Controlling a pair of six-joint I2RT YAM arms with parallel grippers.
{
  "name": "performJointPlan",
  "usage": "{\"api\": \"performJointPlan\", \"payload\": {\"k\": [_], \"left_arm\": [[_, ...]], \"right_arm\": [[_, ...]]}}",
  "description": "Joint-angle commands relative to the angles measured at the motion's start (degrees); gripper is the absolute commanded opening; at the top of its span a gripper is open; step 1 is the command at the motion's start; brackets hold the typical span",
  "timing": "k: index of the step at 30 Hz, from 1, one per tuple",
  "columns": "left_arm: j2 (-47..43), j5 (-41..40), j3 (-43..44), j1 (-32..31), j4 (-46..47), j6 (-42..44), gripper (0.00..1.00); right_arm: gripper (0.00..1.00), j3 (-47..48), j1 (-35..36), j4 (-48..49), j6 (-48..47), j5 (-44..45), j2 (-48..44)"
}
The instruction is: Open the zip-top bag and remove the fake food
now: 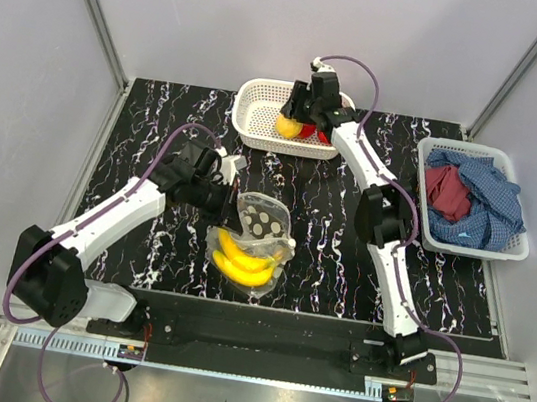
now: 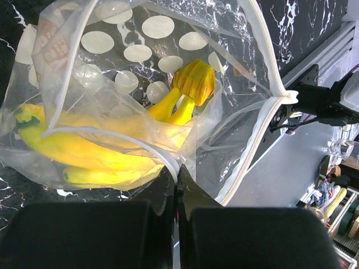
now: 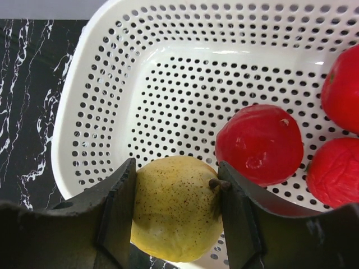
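The zip-top bag [image 1: 263, 223] [image 2: 140, 50], clear with white dots, lies mid-table with its mouth gaping. Inside it rests a yellow banana bunch [image 1: 243, 258] [image 2: 84, 148]. My left gripper [image 1: 230, 207] [image 2: 178, 171] is shut on the bag's white zip edge. My right gripper [image 1: 290, 123] [image 3: 176, 165] is shut on a speckled yellow round fruit [image 3: 174, 210] and holds it over the white mesh basket [image 1: 252, 108] [image 3: 101, 84]. Three red fruits [image 1: 308, 132] [image 3: 261, 143] lie inside that basket.
At the right edge of the table stands a second white basket [image 1: 464, 248] filled with red and blue cloths [image 1: 476, 197]. Grey walls enclose the table on three sides. A metal rail [image 1: 258, 336] carrying the arm bases runs along the near edge.
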Motion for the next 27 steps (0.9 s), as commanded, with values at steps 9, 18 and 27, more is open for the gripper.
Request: {"api": "performJointPlan", "payload": {"k": [9,18,27], "left_arm": [[-0.05,-1.24,2.78,0.29,-1.41,1.59,0.0],[0.12,-0.63,4.45,0.29,0.61,1.77,0.0],[1.61,1.74,4.54,0.29,5.61,1.33,0.0]], "right_arm": [[0.61,5.99,-0.23,-1.26,3.91,-5.25,4.61],[0.88,8.01,-0.23,-12.58,3.56,-5.78,-1.62],[0.89,-3.49,1.0,-31.02,5.68,-8.76,-18.05]]}}
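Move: The right hand still grips the yellow fake fruit over the white basket; its landing spot is almost straight below, roughly 6 cm down and 1 cm left. A red fruit sits some 7 cm right and 2 cm farther out, another about 14 cm right, level with the hand, both some 6 cm below. From the left hand, still pinching the bag's rim, that spot lies about 39 cm ahead, 15 cm right and 6 cm lower. The right hand lowers the yellow fruit about 5 cm into the basket, opens, then backs off 7 cm, rising. ##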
